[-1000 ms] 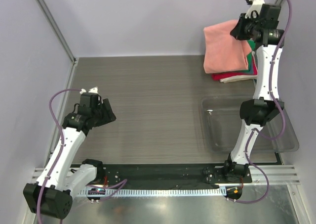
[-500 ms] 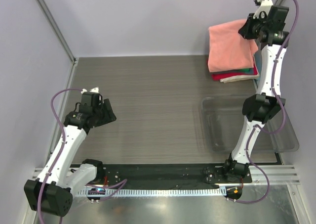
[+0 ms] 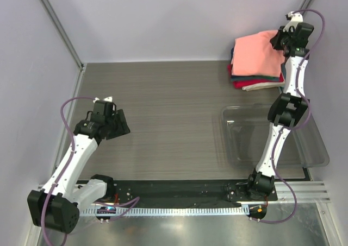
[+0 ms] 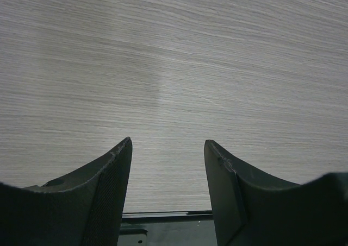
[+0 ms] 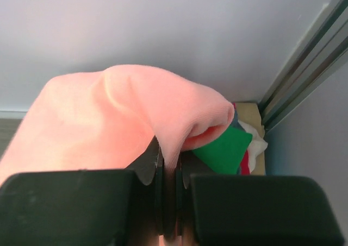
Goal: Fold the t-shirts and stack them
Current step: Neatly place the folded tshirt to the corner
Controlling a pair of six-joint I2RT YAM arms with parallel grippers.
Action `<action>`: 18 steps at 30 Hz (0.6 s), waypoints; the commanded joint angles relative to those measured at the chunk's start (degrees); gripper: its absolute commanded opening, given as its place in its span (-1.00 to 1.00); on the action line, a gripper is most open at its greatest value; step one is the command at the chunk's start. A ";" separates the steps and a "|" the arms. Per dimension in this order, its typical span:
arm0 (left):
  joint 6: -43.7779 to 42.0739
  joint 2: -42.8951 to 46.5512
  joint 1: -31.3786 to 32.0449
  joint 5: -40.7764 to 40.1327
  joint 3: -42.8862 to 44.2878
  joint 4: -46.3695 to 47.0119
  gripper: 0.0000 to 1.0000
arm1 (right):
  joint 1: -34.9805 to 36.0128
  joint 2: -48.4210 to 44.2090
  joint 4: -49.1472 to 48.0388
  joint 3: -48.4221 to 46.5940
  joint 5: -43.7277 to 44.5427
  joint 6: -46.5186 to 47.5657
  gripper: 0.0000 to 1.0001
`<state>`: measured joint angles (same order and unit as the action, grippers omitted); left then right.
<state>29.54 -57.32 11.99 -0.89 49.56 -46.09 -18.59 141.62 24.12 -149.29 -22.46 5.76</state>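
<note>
A folded salmon-pink t-shirt point(image 3: 255, 54) hangs over the stack of folded t-shirts point(image 3: 255, 83) in the far right corner; navy, red and cream edges show beneath it. My right gripper point(image 3: 280, 41) is shut on the pink shirt's right edge. In the right wrist view the pink cloth point(image 5: 109, 115) is pinched between the jaws of the right gripper point(image 5: 169, 164), with a green t-shirt point(image 5: 225, 151) and red and cream ones behind. My left gripper point(image 3: 122, 125) hovers over bare table at the left, open, nothing between its fingers point(image 4: 111, 186).
A clear plastic tray point(image 3: 239, 143) lies at the right, near the right arm's lower links. Walls close in behind and to the right of the stack. A metal post point(image 5: 304, 56) runs up the corner. The black base rail point(image 3: 174, 190) spans the near edge.
My right gripper has carried the pink t-shirt rightward and down, so it now hangs more squarely over the stack. The left arm shifted only slightly.
</note>
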 commanded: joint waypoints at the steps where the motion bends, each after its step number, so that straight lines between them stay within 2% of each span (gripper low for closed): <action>1: -0.01 -0.07 0.84 -0.26 -0.08 1.26 0.14 | 0.05 3.12 -13.21 -1.97 3.47 -0.75 -0.98; 7: -0.10 -0.77 1.11 -0.70 0.01 1.26 0.14 | -0.57 8.31 -20.59 -1.70 3.83 -1.36 -0.98; 12: -0.18 -1.92 1.11 -0.52 0.10 1.09 0.14 | -0.83 9.20 -25.42 -0.30 4.09 -2.86 -0.97; 13: -0.18 -2.09 1.19 -0.35 0.18 1.09 0.13 | -0.83 8.76 -25.79 1.27 5.39 -3.12 -0.73; 15: -0.18 -2.01 1.19 -0.26 0.19 1.00 0.13 | -0.92 7.01 -26.31 2.51 6.11 -3.12 -0.39; 16: -0.18 -1.92 1.11 -0.26 0.27 1.17 0.13 | -0.92 6.39 -26.32 3.39 7.24 -3.12 0.10; 18: -0.27 -1.39 1.19 0.01 0.19 1.17 0.13 | -1.27 4.46 -26.67 4.44 9.61 -3.30 0.39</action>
<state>29.52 -59.48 13.02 -1.02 49.56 -46.09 -19.00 151.65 2.83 -145.88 -17.32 2.59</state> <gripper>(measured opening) 0.567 0.654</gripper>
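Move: Slightly back and to the left below the right hand, which already pinches the far right corner of the pink t-shirt, is the stack it is being laid on: its middle some 5 cm back, 5 cm left and 19 cm down. The green t-shirt topping that stack is equally far back and left, about 14 cm down. The plastic bin sits roughly 37 cm back, straight behind, 24 cm lower. From the left hand the stack lies about 37 cm ahead, 64 cm right, 6 cm lower. Sinking about 6 cm while reaching some 5 cm forward and a little to the right, the right hand carries the pinched corner down over the stack's far right part, towards the back wall. It then slows nearly to a stop, its fingertips tilting slightly up, and the fingers open to about two-thirds to let go of the cloth. ##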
